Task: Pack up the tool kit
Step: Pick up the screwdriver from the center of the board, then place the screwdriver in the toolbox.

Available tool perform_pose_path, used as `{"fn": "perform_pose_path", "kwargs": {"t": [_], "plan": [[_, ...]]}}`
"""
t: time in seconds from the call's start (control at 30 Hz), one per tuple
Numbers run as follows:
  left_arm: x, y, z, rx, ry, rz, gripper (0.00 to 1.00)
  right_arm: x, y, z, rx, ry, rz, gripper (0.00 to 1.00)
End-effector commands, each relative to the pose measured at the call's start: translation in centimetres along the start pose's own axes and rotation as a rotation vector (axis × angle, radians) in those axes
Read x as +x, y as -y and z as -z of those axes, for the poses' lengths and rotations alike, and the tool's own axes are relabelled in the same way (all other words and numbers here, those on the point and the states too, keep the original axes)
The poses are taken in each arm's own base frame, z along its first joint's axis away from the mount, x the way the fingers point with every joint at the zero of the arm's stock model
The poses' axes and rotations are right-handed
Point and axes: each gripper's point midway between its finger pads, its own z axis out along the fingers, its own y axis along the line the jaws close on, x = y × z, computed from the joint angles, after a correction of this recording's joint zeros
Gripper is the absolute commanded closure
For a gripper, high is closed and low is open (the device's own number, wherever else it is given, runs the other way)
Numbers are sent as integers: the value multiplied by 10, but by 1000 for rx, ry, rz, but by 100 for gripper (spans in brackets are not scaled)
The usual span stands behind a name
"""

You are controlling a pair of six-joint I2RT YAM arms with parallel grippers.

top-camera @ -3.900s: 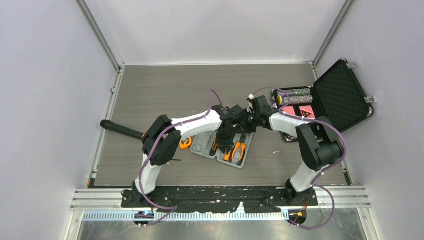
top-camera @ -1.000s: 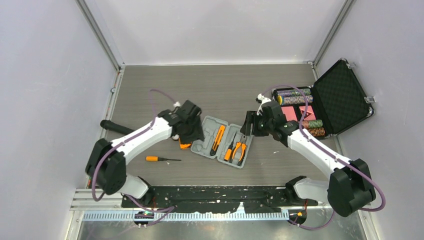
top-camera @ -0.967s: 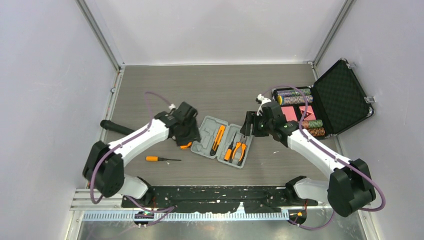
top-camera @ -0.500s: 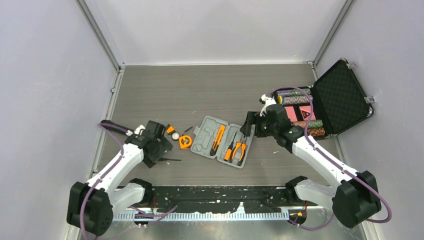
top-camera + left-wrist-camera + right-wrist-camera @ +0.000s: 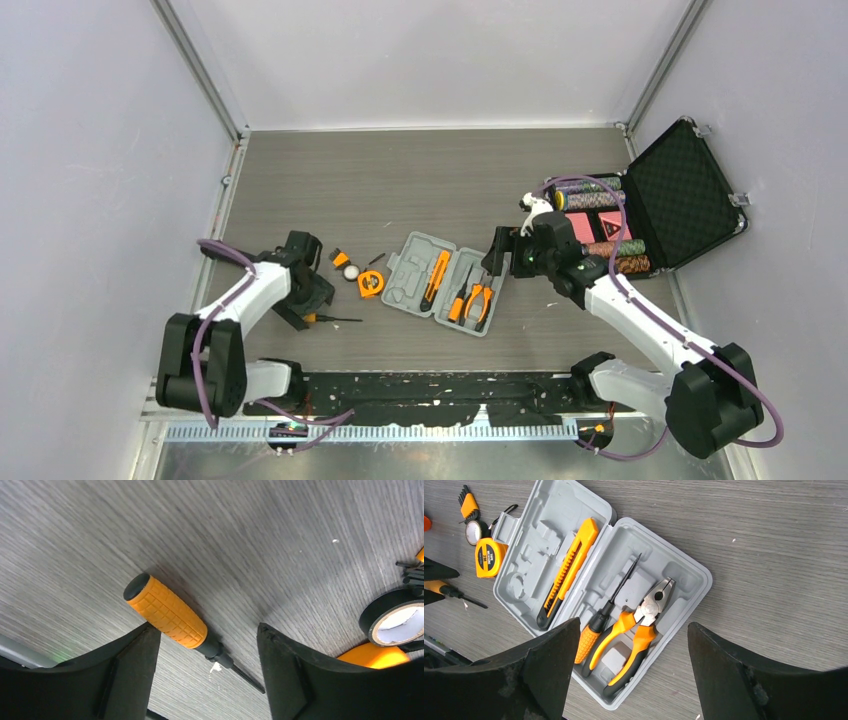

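Observation:
The grey tool kit case (image 5: 408,272) lies open mid-table. It holds an orange utility knife (image 5: 569,565), a screwdriver (image 5: 607,612) and orange-and-black pliers (image 5: 640,630). A loose orange-handled screwdriver (image 5: 167,612) lies flat on the table left of the case. My left gripper (image 5: 207,630) is open and straddles the handle; its left finger (image 5: 125,675) is close beside the handle. Above the case's right edge my right gripper (image 5: 633,625) hangs open and holds nothing. In the top view the left gripper (image 5: 303,312) is low at the left and the right gripper (image 5: 497,255) is by the case.
A tape measure (image 5: 371,285), a tape roll (image 5: 351,271) and a hex key set (image 5: 342,258) lie between the loose screwdriver and the case. A black foam-lined case (image 5: 680,195) with poker chips stands open at the right. A black handle (image 5: 214,248) lies at the table's left edge.
My left arm has swung back from the case to the loose screwdriver and come down round its handle, jaws wider. The right arm has risen a little and opened its gripper.

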Motion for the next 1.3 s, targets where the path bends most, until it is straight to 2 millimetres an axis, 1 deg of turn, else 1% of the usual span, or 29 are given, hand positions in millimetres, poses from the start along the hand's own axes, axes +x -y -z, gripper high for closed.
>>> {"fn": "perform_pose_path", "kwargs": {"t": [0.0, 0.07, 0.2, 0.3, 0.43, 0.53, 0.6, 0.7, 0.8, 0.9, 1.0, 1.07, 1.17, 1.23, 1.27], "plan": [[-5, 27, -4, 61, -26, -2, 34, -16, -2, 4, 0, 64, 17, 17], [-2, 28, -5, 63, -41, -11, 42, -16, -1, 4, 3, 63, 15, 17], [-1, 27, -4, 64, -43, -20, 63, -16, 0, 3, 7, 63, 16, 18], [-5, 23, 3, 69, -17, -26, 78, -15, 1, 3, 10, 59, 15, 18], [-14, 23, 20, 114, 34, -50, 99, -14, 1, 3, 10, 59, 13, 18], [-20, 31, 38, 187, 80, -113, 100, -14, 1, 4, 10, 61, 12, 19], [-25, 48, 58, 266, 129, -202, 100, -15, 0, 5, 7, 66, 12, 19], [-18, 82, 91, 390, 187, -391, 100, -17, -1, 7, 4, 76, 16, 19], [0, 120, 122, 499, 218, -587, 100, -18, -1, 9, 6, 81, 14, 19], [25, 158, 151, 602, 231, -767, 100, -17, 1, 11, 13, 84, 13, 19], [58, 194, 173, 708, 212, -923, 100, -19, 4, 14, 28, 105, 17, 20], [81, 216, 183, 763, 190, -1004, 100, -21, 10, 17, 56, 123, 18, 19], [111, 245, 199, 824, 179, -1115, 100, -23, 25, 25, 137, 151, 10, 19], [132, 259, 201, 841, 160, -1166, 100, -26, 30, 33, 162, 189, -1, 19], [142, 266, 200, 849, 141, -1186, 100, -24, 32, 34, 169, 195, -8, 18]]}}
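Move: The screwdriver lies almost under the open left fingers, its middle about 2 cm to the right, 1 cm nearer the base and 1 cm below, with the handle end to the left. From that hand the black electrical tape sits about 10 cm ahead and 8 cm right, the tape measure 8 cm ahead and 12 cm right, the open tool case 8 cm ahead and 29 cm right. From the right hand, the screwdriver is some 37 cm left, 16 cm back, 11 cm lower. The left fingers close on the screwdriver's handle near its collar and pinch it, then the arm lifts it and swings right, about 25 cm across with 15 cm of rise and 9 cm forward, past the tapes to above the tool case. The wrist turns some 70 degrees clockwise and tips up on the way. Late on, the open right hand eases a few centimetres right and up, away from the case. ##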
